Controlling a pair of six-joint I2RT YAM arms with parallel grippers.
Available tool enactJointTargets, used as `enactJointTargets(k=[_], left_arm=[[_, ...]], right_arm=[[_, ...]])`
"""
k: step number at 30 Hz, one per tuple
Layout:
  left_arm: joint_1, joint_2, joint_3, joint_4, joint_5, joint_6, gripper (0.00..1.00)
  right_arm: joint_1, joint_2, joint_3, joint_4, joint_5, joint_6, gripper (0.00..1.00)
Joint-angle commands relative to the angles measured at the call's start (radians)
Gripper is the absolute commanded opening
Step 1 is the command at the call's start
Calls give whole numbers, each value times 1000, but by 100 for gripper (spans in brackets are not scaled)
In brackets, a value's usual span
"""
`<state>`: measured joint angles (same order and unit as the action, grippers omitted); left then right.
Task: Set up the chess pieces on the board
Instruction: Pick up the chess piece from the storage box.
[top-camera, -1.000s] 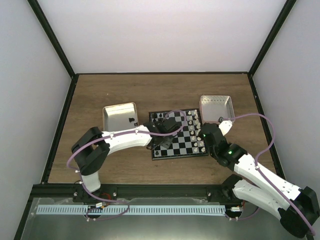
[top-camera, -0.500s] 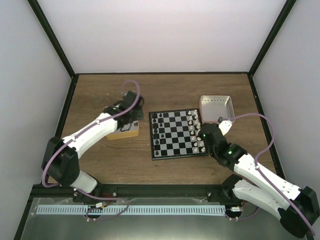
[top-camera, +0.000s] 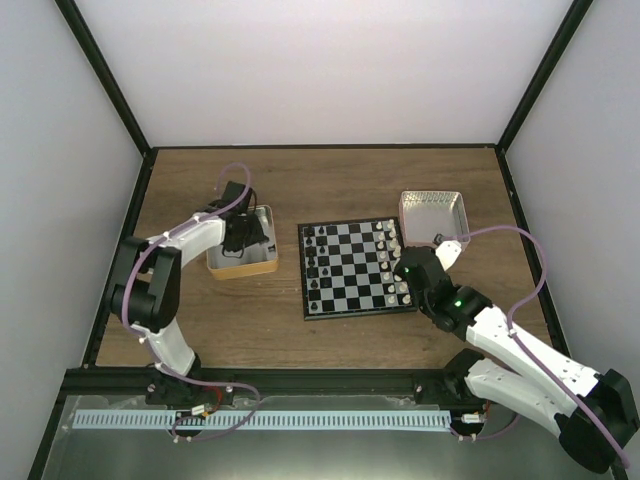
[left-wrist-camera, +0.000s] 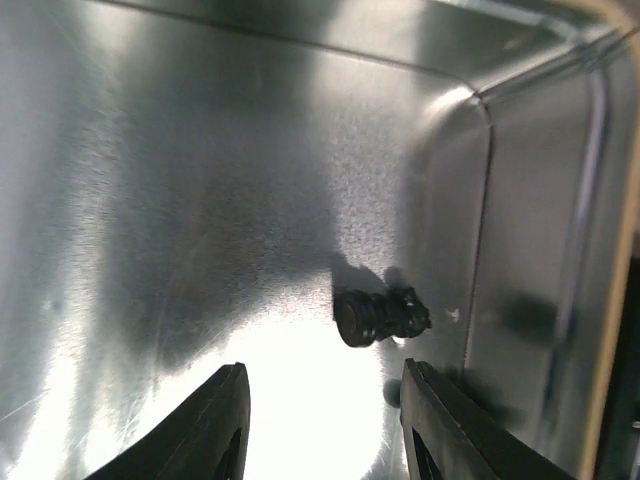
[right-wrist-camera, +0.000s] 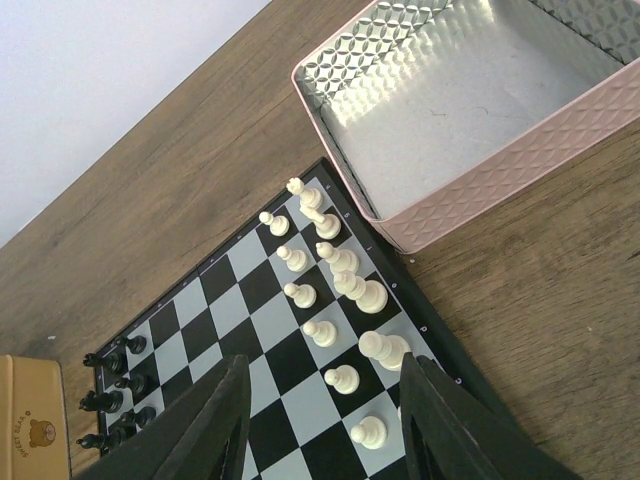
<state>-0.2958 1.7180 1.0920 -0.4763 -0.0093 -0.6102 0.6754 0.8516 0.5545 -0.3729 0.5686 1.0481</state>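
Observation:
The board lies in the middle of the table, with black chess pieces along its left edge and white ones along its right. One black piece lies on its side on the floor of the metal tin, near the tin's right wall. My left gripper hangs open just short of that piece, with nothing between its fingers. In the top view it is down in that left tin. My right gripper stands open and empty above the white pieces on the board.
A pink embossed tin stands close to the board's white corner; in the top view this pink tin is at the back right. The yellow side of the left tin shows beyond the black pieces.
My left arm has swung from the board's left side over to the left tin and is low inside it, its jaws now wider. The right arm has not moved.

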Motion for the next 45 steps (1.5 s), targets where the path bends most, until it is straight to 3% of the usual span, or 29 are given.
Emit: enactJointTargets(k=[1,10,28,41,45], left_arm=[[11,59,39,51,77,27,42],[28,116,46,96,80,30,35],[35,111,26,104,48,42,10],[35,-6,-40,142,25,37,6],[35,-55,-56,148,67,40,6]], right_arm=[[-6,-3,-1,7,22,-3,43],[-7,7,0,16,16,-5,43],[-7,13,-2,17,14,-3,42],[-7,15,1,23,1,-7,43],[-7,19,2,86,-54,-86,43]])
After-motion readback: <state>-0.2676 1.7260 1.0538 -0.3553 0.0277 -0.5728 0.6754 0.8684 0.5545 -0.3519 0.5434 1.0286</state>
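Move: The black piece to be picked lies on its side on the storage box floor, about 2 cm ahead of the left hand, 1 cm to its right and 3 cm below. A second black piece lies some 3 cm to the hand's right, neither ahead nor back, at that same depth. The box's right wall is roughly 5 cm right and 2 cm ahead. From the right hand the wanted piece is about 32 cm left, 6 cm ahead and 13 cm below. Down first, quickly, then easing forward about 2 cm along the box floor, the left hand brings its half-open fingers around the nearer lying piece. The fingers close steadily and pinch it, with its base and head showing on either side of the tips; then the hand rises about 2.5 cm, drifting back slightly, fingers keeping their hold. ##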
